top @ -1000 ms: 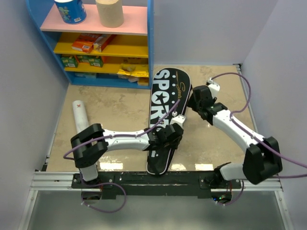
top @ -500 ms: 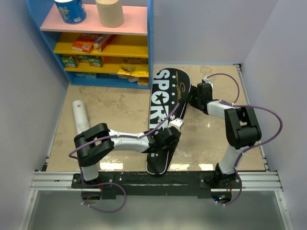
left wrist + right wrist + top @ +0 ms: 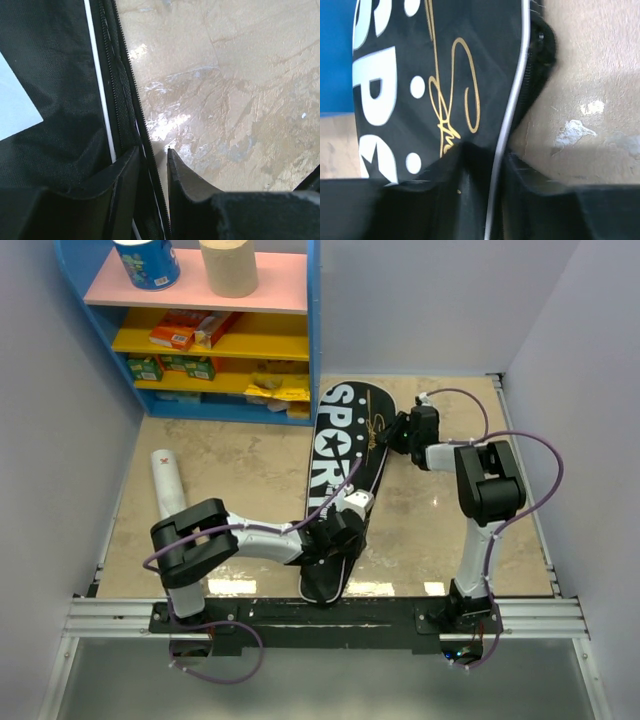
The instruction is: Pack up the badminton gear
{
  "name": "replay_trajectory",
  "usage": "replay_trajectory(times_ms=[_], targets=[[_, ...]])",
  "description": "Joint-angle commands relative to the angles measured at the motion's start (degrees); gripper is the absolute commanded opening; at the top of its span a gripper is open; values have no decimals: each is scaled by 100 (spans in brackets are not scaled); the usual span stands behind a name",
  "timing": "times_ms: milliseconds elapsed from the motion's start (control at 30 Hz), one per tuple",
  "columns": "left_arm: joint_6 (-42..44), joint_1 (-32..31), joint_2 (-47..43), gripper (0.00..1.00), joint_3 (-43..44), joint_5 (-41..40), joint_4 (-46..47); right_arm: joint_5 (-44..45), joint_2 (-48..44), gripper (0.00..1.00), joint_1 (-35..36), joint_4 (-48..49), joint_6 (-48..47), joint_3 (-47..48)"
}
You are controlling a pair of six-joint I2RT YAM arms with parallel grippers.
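Observation:
The black bag (image 3: 345,440) lettered SPORT lies lengthwise in the middle of the table, wide end toward the shelf. My left gripper (image 3: 345,525) is at the right edge of its narrow lower part. In the left wrist view that gripper (image 3: 152,155) stands narrow, shut on the bag's zipper edge (image 3: 120,85). My right gripper (image 3: 395,435) is at the right rim of the wide end. In the right wrist view it (image 3: 485,152) pinches the rim with the white piping (image 3: 517,85). A long white tube (image 3: 165,480) lies at the left, partly behind the left arm.
A blue shelf unit (image 3: 315,330) stands at the back left, with small coloured boxes on its yellow shelves and a blue and a tan roll on its pink top shelf. Plain walls close both sides. The right arm is folded tight near the right wall.
The right arm folded up and its gripper moved left onto the bag's rim, jaws narrowing. The left gripper slid slightly nearer along the edge, and the bag's narrow end shifted a little left.

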Motion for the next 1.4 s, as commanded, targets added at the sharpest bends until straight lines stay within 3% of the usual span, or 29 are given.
replay_trajectory(times_ms=[0, 33, 67, 267, 533, 867, 933, 1100, 1200, 1367], targets=[[-170, 51, -133, 34, -477, 14, -271, -295, 410, 20, 11, -169, 194, 14], [-197, 60, -186, 34, -608, -4, -262, -295, 392, 3, 2, -125, 212, -31], [-214, 60, -230, 34, -679, -21, -279, -208, 244, 0, 11, -142, 255, -92], [-355, 270, -704, 34, -1145, -83, -402, 530, -968, 0, 2, -256, 466, -1146], [-294, 1255, -890, 35, -1322, 259, -367, 1628, -3234, 0, 11, -949, 1441, -3185], [40, 2326, -556, 35, -786, 339, -411, 1559, -5302, 0, 37, -1583, 2286, -4724], [180, 2459, -520, 35, -558, 330, -551, 1533, -5277, 0, 37, -1566, 2278, -4742], [339, 2749, -713, 34, -275, 234, -833, 1094, -4233, 0, 46, -1382, 1848, -4137], [339, 2785, -1073, 34, -432, 163, -965, 656, -3610, 0, 125, -1311, 1478, -3759], [199, 2785, -1943, 34, -934, 286, -965, 636, -3124, 0, 502, -1443, 1232, -3389]])
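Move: The racket bag lies pointing forward. Its right edge at the wide end is already between the right fingers, and its edge near the handle end is between the left fingers, about 1 cm to that hand's left. The bag's middle is some 15 cm ahead and 4 cm left of the left hand. The shelf's near right corner is 6 cm ahead and 18 cm left of the right hand, and the white tube 7 cm ahead and 45 cm left of the left. Close the right gripper on the bag's wide-end edge and, keeping that pinch, drag it back about 21 cm and to the right, yawing clockwise some 30 degrees, then ease a few centimetres forward and left. Meanwhile, keep the left fingers part open astride the near edge and push the handle end left, then forward and left, staying low and turning counter-clockwise. ##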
